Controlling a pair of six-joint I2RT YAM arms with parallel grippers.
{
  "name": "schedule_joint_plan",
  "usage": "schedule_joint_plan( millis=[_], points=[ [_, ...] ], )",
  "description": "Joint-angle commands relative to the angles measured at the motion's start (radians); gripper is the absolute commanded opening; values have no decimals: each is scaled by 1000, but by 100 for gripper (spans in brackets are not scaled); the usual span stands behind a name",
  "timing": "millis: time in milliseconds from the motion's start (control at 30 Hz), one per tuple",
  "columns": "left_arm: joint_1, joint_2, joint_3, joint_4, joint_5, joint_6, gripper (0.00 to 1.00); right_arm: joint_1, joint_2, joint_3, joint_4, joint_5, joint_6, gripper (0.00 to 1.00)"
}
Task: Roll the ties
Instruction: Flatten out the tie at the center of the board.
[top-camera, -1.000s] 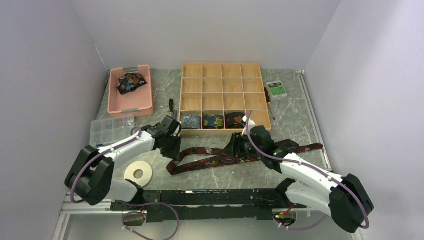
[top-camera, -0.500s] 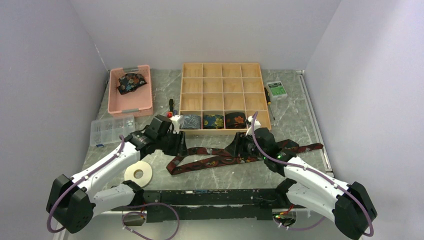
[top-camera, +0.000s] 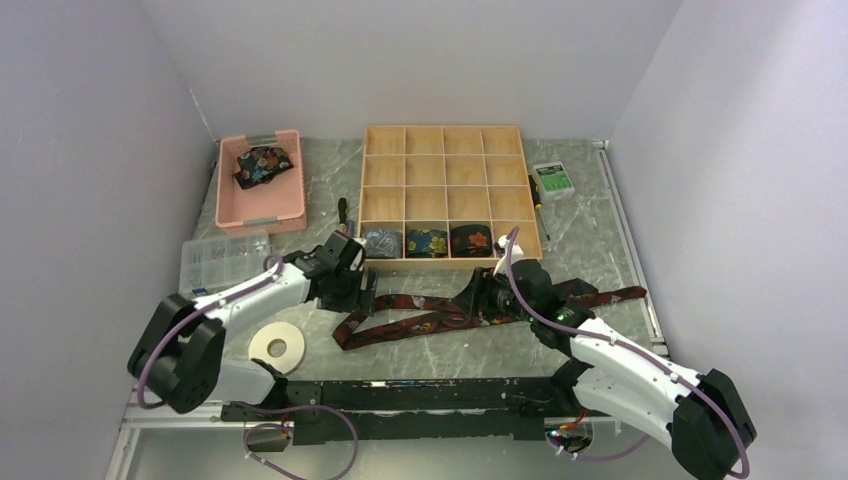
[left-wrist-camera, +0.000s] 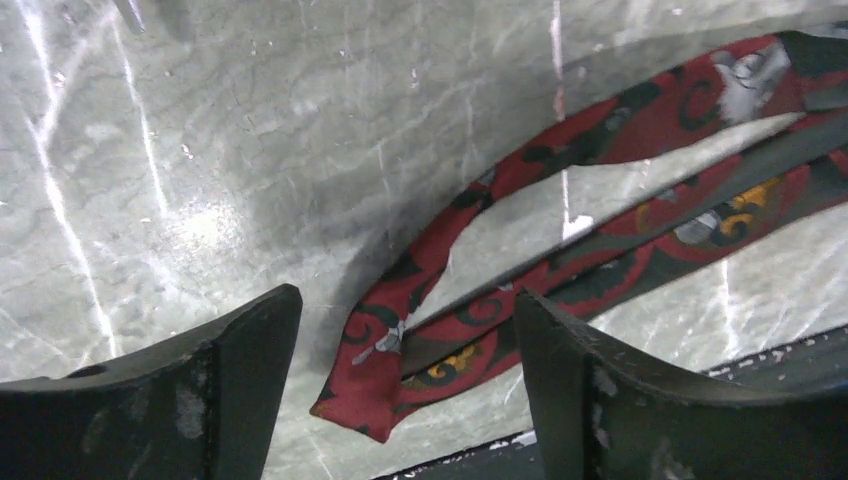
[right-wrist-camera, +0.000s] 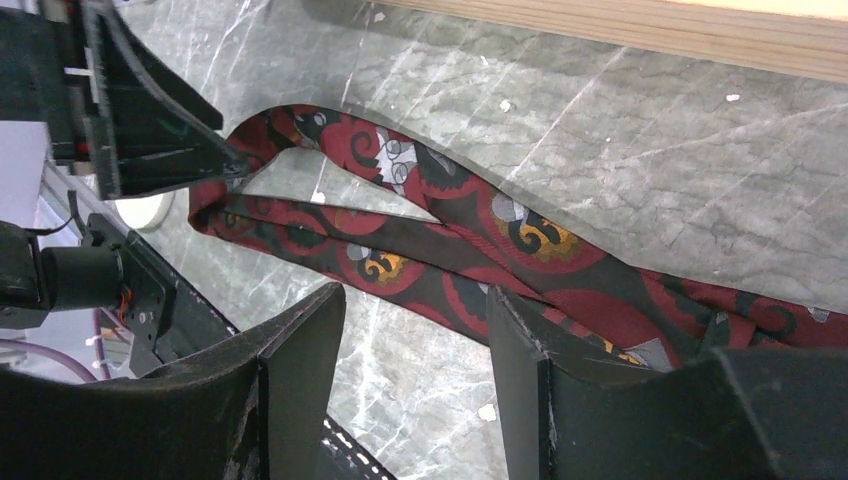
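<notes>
A long dark red tie (top-camera: 430, 322) with floral print lies folded double across the table, its fold at the left (left-wrist-camera: 375, 385). My left gripper (top-camera: 362, 296) hovers over that folded end with its jaws wide open (left-wrist-camera: 405, 305); the fold lies between them, untouched. My right gripper (top-camera: 481, 296) is over the middle of the tie (right-wrist-camera: 520, 240) and stands open (right-wrist-camera: 415, 300), bare table between its fingers. Three rolled ties (top-camera: 426, 241) sit in the front row of the wooden box (top-camera: 443, 165). Another tie (top-camera: 263, 163) lies bunched in the pink bin (top-camera: 262, 212).
A white tape roll (top-camera: 277, 347) lies near the left arm, with a clear parts organiser (top-camera: 222, 258) behind it. A screwdriver (top-camera: 343, 210) lies left of the box; a green-and-white packet (top-camera: 552, 180) lies at its right. A black rail (top-camera: 400, 395) runs along the near edge.
My left gripper's jaws have gone from narrow to wide open, and the left arm has swung out and back over the tie's folded end. The right gripper has edged slightly right.
</notes>
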Motion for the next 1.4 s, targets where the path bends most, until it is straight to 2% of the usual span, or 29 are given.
schedule_joint_plan(
  millis=[0,200,333,467,567,633,700,1067,1233,1367],
  points=[
    [3,80,13,54,18,34,70,7,-5,-2,36,-18,5,58],
    [-5,74,-20,99,90,25,38,6,-31,-2,24,-11,1,58],
    [-17,21,-18,74,73,10,4,6,-44,1,4,-2,-5,58],
    [-68,-112,3,9,83,-13,3,6,-60,4,-16,0,-14,58],
    [-84,-216,-6,-15,165,-26,3,6,-65,-3,-17,0,-21,58],
    [-91,-240,-30,-4,258,-40,3,6,-63,-14,-7,-1,-20,57],
    [-129,-240,-49,11,284,-61,3,6,-62,-26,6,2,-12,57],
    [-341,-179,-69,-108,143,-245,3,6,-63,-58,48,20,11,57],
    [-365,-167,-68,-168,53,-323,3,7,-34,-55,44,97,36,57],
    [-365,-156,-99,-163,-25,-369,10,6,-52,-48,6,127,37,58]
  ],
)
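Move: The left hand hovers open over the tie's folded left end, which lies about 3 cm below, some 1 cm back and 1 cm to its left. From this hand the white tape roll is about 17 cm left and 6 cm back; the grey rolled tie is some 15 cm ahead and 4 cm right. From the right hand, the tie's left end lies about 22 cm left, 5 cm back and 8 cm below. Left fingers dip, pinch the tie's left end, lift it, and carry it back about 11 cm while lowering. ##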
